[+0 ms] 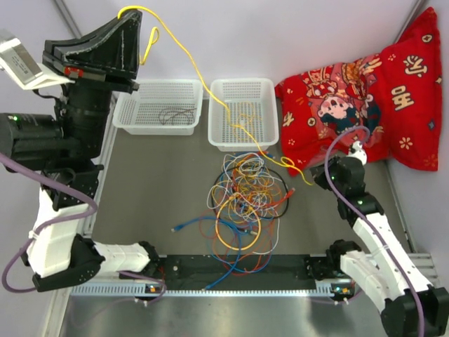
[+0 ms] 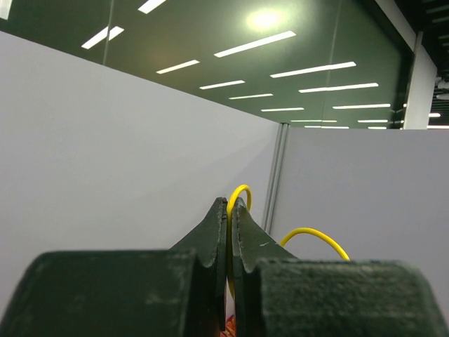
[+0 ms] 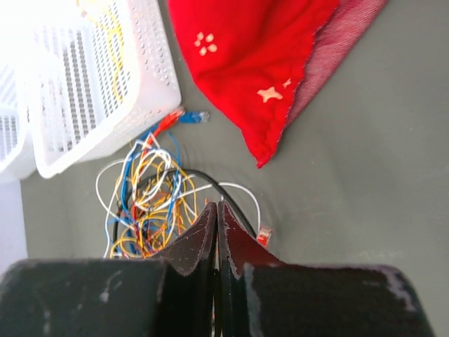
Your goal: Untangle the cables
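The cables lie in a tangle of yellow, orange, blue, white, red and black loops on the dark mat, also seen in the right wrist view as the tangle. One long yellow cable rises from beside my right gripper, crosses the right basket and goes up to my left gripper. That gripper is raised high at the back left. In its wrist view the left gripper is shut on the yellow cable. My right gripper sits low at the tangle's right edge. In its own view the right gripper is shut, with nothing visible between its fingers.
Two white mesh baskets stand at the back: the left basket holds a dark wire, and the right basket has the yellow cable across it. A red pillow lies at the back right. A red plug lies by the right fingers.
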Controlling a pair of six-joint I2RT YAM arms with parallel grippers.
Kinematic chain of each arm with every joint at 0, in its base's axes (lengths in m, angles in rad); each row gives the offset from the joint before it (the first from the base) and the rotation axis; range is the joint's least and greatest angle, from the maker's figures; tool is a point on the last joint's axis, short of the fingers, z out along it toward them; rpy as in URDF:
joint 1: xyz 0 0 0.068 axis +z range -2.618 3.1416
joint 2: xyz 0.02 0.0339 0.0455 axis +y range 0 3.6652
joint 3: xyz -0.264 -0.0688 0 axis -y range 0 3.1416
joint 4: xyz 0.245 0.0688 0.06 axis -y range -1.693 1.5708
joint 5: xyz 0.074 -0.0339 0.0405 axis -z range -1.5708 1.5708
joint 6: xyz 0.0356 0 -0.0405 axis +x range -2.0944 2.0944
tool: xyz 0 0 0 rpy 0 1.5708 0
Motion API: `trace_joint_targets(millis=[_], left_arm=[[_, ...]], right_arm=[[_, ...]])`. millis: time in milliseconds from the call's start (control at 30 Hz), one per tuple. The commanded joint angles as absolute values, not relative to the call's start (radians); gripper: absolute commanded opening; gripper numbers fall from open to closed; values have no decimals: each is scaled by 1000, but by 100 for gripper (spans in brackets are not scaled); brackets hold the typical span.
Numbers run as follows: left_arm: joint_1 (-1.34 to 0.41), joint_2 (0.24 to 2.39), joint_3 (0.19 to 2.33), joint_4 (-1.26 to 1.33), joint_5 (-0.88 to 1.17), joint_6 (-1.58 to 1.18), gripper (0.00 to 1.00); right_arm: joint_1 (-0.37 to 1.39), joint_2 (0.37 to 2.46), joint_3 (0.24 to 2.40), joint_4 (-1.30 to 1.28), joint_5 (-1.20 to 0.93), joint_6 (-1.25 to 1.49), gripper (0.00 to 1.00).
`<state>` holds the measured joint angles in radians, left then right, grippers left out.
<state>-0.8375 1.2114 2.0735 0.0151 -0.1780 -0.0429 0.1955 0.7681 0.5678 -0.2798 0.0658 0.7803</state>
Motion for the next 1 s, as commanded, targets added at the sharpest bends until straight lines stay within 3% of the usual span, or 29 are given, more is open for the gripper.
trace_joint_targets(millis=[0, 333, 633, 667, 733, 767, 867, 967], left_arm=[[-835, 1242, 2207, 22, -195, 24, 0], [-834, 1216, 2237, 83, -218, 106, 0], [-834, 1206, 2119, 64, -224, 65, 0], [-834, 1213, 2112, 57, -215, 57, 0], [-834, 1224, 2094, 46, -204, 31, 0], [-834, 1238, 2089, 35, -195, 23, 0], [-834, 1262, 2066, 29, -180, 2, 0], [-834, 1290, 2066, 14, -163, -32, 0]], right_arm=[[111, 756, 513, -285, 25, 891, 0], [69, 650, 301, -304, -11, 942, 0], [71, 646, 405, -221, -129, 881, 2], [69, 653, 431, -209, -152, 868, 26], [71, 679, 529, -199, -202, 838, 51], [69, 689, 566, -205, -216, 825, 70], [71, 727, 718, -242, -235, 781, 87], [83, 749, 846, -273, -232, 750, 89]])
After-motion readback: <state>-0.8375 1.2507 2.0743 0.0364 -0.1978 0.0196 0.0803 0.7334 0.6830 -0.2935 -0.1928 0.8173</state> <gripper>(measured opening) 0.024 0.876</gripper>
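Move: Just by the right hand's shut fingertips hangs the free end of the yellow cable, about 2 cm back, 2 cm left and 3 cm below. From there the cable tangle lies roughly 24 cm left, 4 cm back and 15 cm down; the red cushion's near corner is 8 cm left, 4 cm ahead and 14 cm below. From the high left hand that cable end is some 41 cm right, 8 cm ahead and 60 cm below. Dipping about 10 cm with its fingers shut, and drawing back some 5 cm, the right hand then climbs about 16 cm and comes forward again, its fingers opening wide. The left hand, high up, keeps its pinch on the yellow cable and swings left, up and back, then returns right, forward and down to nearly where it began. ##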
